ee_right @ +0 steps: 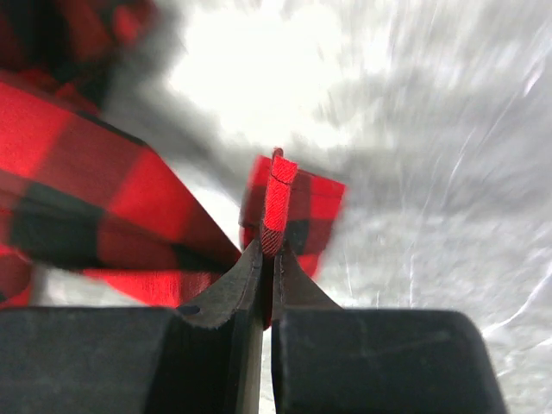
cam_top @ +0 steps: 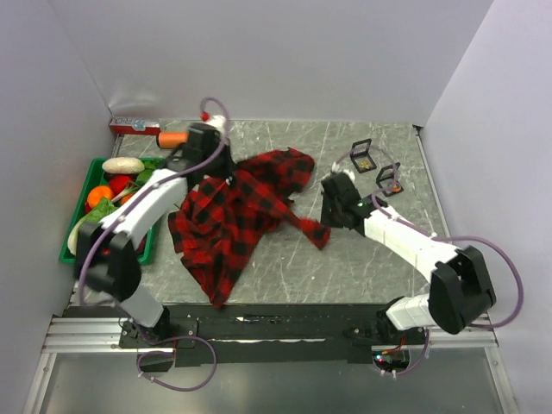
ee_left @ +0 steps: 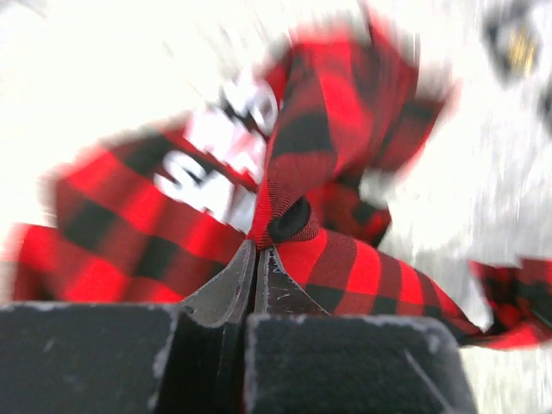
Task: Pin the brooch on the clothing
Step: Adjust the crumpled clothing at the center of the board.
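Note:
The clothing [cam_top: 237, 216], a red-and-black plaid shirt, lies crumpled in the middle of the table. My left gripper [cam_top: 222, 178] is at its back edge, shut on a raised fold of the plaid [ee_left: 293, 172], where white lettering [ee_left: 207, 164] shows just beyond the tips [ee_left: 257, 250]. My right gripper [cam_top: 326, 220] is shut on a narrow strip of the clothing's edge [ee_right: 276, 203] at its right end, the strip standing up between the jaws [ee_right: 267, 250]. Two small black stands [cam_top: 362, 155] [cam_top: 390, 179] at the back right each carry a small gold or orange piece; I cannot make out a brooch for certain.
A green crate [cam_top: 90, 166] of vegetables sits at the left edge beside my left arm. A red box [cam_top: 129, 127] and an orange object [cam_top: 172, 138] lie by the back wall. White walls close in the table on three sides.

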Robot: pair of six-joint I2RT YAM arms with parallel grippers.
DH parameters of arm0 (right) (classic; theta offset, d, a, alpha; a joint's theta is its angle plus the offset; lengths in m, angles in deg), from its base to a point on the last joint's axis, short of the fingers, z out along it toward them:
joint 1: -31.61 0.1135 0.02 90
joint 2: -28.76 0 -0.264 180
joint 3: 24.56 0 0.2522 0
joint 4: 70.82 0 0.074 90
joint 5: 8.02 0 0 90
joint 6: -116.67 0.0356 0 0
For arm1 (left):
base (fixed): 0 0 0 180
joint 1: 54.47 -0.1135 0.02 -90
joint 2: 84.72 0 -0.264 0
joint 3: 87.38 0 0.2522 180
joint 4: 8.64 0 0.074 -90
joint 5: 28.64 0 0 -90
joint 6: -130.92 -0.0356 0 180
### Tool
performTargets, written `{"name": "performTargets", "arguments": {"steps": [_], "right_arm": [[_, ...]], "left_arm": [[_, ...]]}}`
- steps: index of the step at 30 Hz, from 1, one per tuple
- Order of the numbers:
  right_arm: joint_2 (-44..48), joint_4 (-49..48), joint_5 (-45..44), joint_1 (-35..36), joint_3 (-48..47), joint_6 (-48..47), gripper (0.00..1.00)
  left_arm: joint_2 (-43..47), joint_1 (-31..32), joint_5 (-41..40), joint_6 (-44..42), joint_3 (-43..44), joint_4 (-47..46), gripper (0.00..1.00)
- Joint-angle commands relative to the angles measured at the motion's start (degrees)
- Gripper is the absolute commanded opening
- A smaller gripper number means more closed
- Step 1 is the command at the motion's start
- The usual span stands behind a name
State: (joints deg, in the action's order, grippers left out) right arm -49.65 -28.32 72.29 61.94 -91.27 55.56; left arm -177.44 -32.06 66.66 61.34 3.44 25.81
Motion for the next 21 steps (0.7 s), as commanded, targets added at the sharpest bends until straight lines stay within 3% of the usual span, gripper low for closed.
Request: {"name": "performTargets", "arguments": {"steps": [1, 5, 15, 21], "right_arm": [[6.5, 2.3, -6.6, -1.8, -8.0, -3.6, 0.0], [11.3, 1.2, -9.7, -7.5, -7.3, -5.3, 0.0], [28.6, -8.9, -16.4, -20.7, 9.4, -6.7, 0.0], [32.2, -10.8, -21.1, -24.5, 12.9, -8.7, 0.0]], "left_arm": [[9.9, -2.5, -10.2, -1.9, -1.6, -5.2, 0.01], [12.6, -3.3, -13.8, -3.0, -2.0, -4.9, 0.01], [11.8, -2.7, -0.7, 2.5, -3.5, -7.7, 0.01], [8.0, 4.9, 0.9, 2.6, -3.4, -7.5, 0.01]]}}
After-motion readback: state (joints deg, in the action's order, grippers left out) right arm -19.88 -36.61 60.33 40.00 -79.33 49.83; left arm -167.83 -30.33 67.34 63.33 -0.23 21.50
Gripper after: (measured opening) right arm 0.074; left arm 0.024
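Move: The clothing is already pinched by both hands: the left at the shoulder, the right at the sleeve's end. Its body lies about 14 cm back, 4 cm left and some 12 cm below the left hand, which has the orange bottle 14 cm ahead and 18 cm left. Bare table lies level with the right hand, roughly 17 cm to its right and 8 cm below; the near brooch box is 18 cm ahead, 17 cm right, the far one 25 cm ahead, 10 cm right. The sleeve is drawn out between the two closed grips: the right hand lifts about 10 cm with a slight forward arc, then carries the sleeve's end some 16 cm right, away from the clothing's body, tipping fingers-up and turning clockwise. The left hand keeps the shoulder, going up and left first, then sinking a little and coming back right and slightly back. ##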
